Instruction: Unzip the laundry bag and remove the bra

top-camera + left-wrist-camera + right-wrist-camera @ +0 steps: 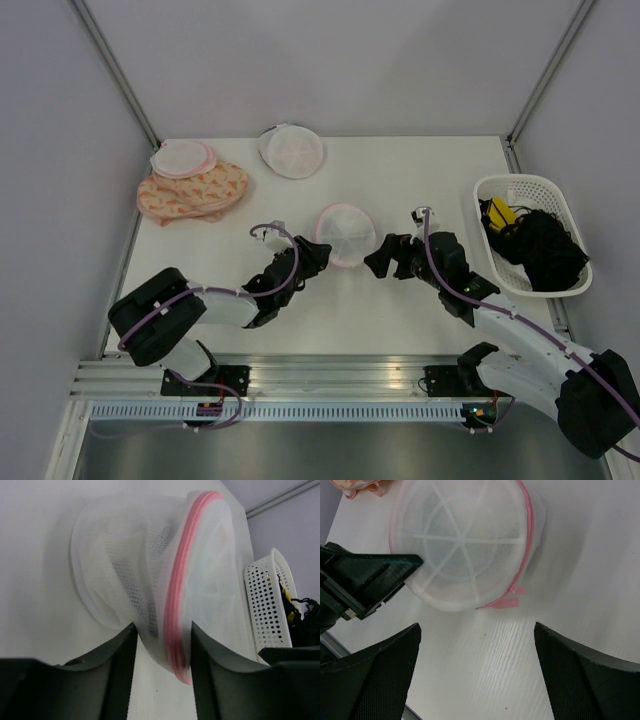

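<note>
The laundry bag (345, 233), a round white mesh case with a pink zipper rim, is held up above mid-table between both arms. My left gripper (322, 250) is closing on its left edge. In the left wrist view the bag (150, 560) dips between the two fingers, mesh against one and pink rim against the other, around my left gripper (162, 630). My right gripper (380, 258) stands open just right of the bag, touching nothing. From the right wrist the bag (465, 545) is ahead of my right gripper (476, 627), its pink zipper tab (512, 597) pointing toward me. The bra is hidden.
A white basket (530, 185) holding dark garments stands at the right edge, also seen as the basket (265, 605) from the left wrist. A plain white round case (292, 150) lies at the back. A pink-edged case (182, 158) rests on orange patterned cloth (195, 192) back left.
</note>
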### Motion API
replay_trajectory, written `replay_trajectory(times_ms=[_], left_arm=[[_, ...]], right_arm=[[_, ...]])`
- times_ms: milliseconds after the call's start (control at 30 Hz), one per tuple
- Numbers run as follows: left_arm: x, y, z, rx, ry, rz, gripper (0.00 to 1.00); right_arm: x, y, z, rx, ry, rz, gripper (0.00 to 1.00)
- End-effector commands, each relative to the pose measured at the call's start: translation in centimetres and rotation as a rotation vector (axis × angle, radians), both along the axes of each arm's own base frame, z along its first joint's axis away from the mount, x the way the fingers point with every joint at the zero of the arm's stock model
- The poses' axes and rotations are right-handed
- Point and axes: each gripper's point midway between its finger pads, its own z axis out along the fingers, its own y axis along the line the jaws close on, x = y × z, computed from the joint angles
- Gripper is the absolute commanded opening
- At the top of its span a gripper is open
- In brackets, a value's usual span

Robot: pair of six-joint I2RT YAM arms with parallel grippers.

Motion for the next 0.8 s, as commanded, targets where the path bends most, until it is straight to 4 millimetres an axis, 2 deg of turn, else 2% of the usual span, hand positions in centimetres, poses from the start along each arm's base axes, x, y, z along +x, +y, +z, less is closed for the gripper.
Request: replay_trajectory(times_ms=[0, 33, 67, 100, 133, 167, 200, 233, 267, 333, 367, 500, 633, 767], left_arm=[[2.0, -0.2, 2.7, -0.019, -0.092, -0.036, 0.47], [2.1, -0.1, 2.8, -0.018, -0.094, -0.046, 0.35], [1.9, -0.4, 2.8, -0.022, -0.091, -0.086, 0.27], [2.3, 0.1, 2.6, -0.01, -0.084, -0.086, 0.2], [2.5, 0.3, 2.6, -0.009, -0.078, -0.098, 0.08], [2.2, 0.0, 2.4, -0.008, -0.066, -0.149, 0.02], [2.6, 0.7, 2.1, 0.0, -0.047, -0.146, 0.02], [2.6, 0.9, 2.0, -0.001, -0.037, -0.159, 0.02], [2.2, 0.3, 2.2, -0.01, -0.036, -0.229, 0.02], [2.6, 0.9, 1.8, -0.018, -0.012, -0.239, 0.02], [2.0, 0.3, 1.9, -0.029, -0.011, -0.3, 0.02], [1.4, -0.4, 2.3, -0.038, -0.006, -0.363, 0.02], [1.0, -0.9, 2.3, -0.036, 0.024, -0.396, 0.02], [0.8, -0.7, 2.8, -0.039, 0.026, -0.396, 0.02]], right_arm=[[-0.1, -0.1, 0.1, 0.0, -0.018, 0.001, 0.98], [-0.1, -0.2, -0.1, -0.005, -0.015, -0.006, 0.98], [0.0, -0.4, -0.1, -0.009, -0.014, -0.015, 0.98], [0.2, -0.7, -0.4, -0.021, -0.006, -0.037, 0.98], [0.2, -0.8, -0.5, -0.025, -0.002, -0.039, 0.98], [0.2, -0.9, -0.8, -0.032, 0.009, -0.044, 0.98], [0.1, -0.9, -1.0, -0.038, 0.018, -0.044, 0.97], [-0.1, -0.8, -1.3, -0.038, 0.027, -0.034, 0.96], [-0.2, -0.7, -1.8, -0.04, 0.039, -0.025, 0.93], [-0.5, -0.3, -2.2, -0.032, 0.042, 0.0, 0.89], [-0.8, 0.1, -2.4, -0.021, 0.052, 0.024, 0.87], [-1.1, 0.9, -2.9, -0.036, 0.06, 0.054, 0.79], [-1.0, 2.4, -3.0, -0.058, 0.067, 0.078, 0.78], [-0.5, 3.3, -3.9, -0.102, 0.074, 0.071, 0.77]])
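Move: The pink zip edge of the white laundry bag already runs between the left fingers, not yet gripped; the bag's middle is about 4 cm ahead and 5 cm right of that hand, slightly below. A flat white pouch lies some 25 cm ahead and 8 cm left of the left hand, on the table. From the right hand, the bag's pink zip tab is roughly 4 cm left, level fore and aft and about 7 cm down; the bag's middle is about 4 cm ahead and 8 cm left. The left fingers close and pinch the laundry bag's pink zip edge while that hand eases forward and left about 3 cm, then draws most of the way back, turning some 20 degrees clockwise. The right hand sinks about 6 cm, also drifting back and left, towards the pink zip tab; it tips slightly downward and narrows its fingers a little but keeps them open. ##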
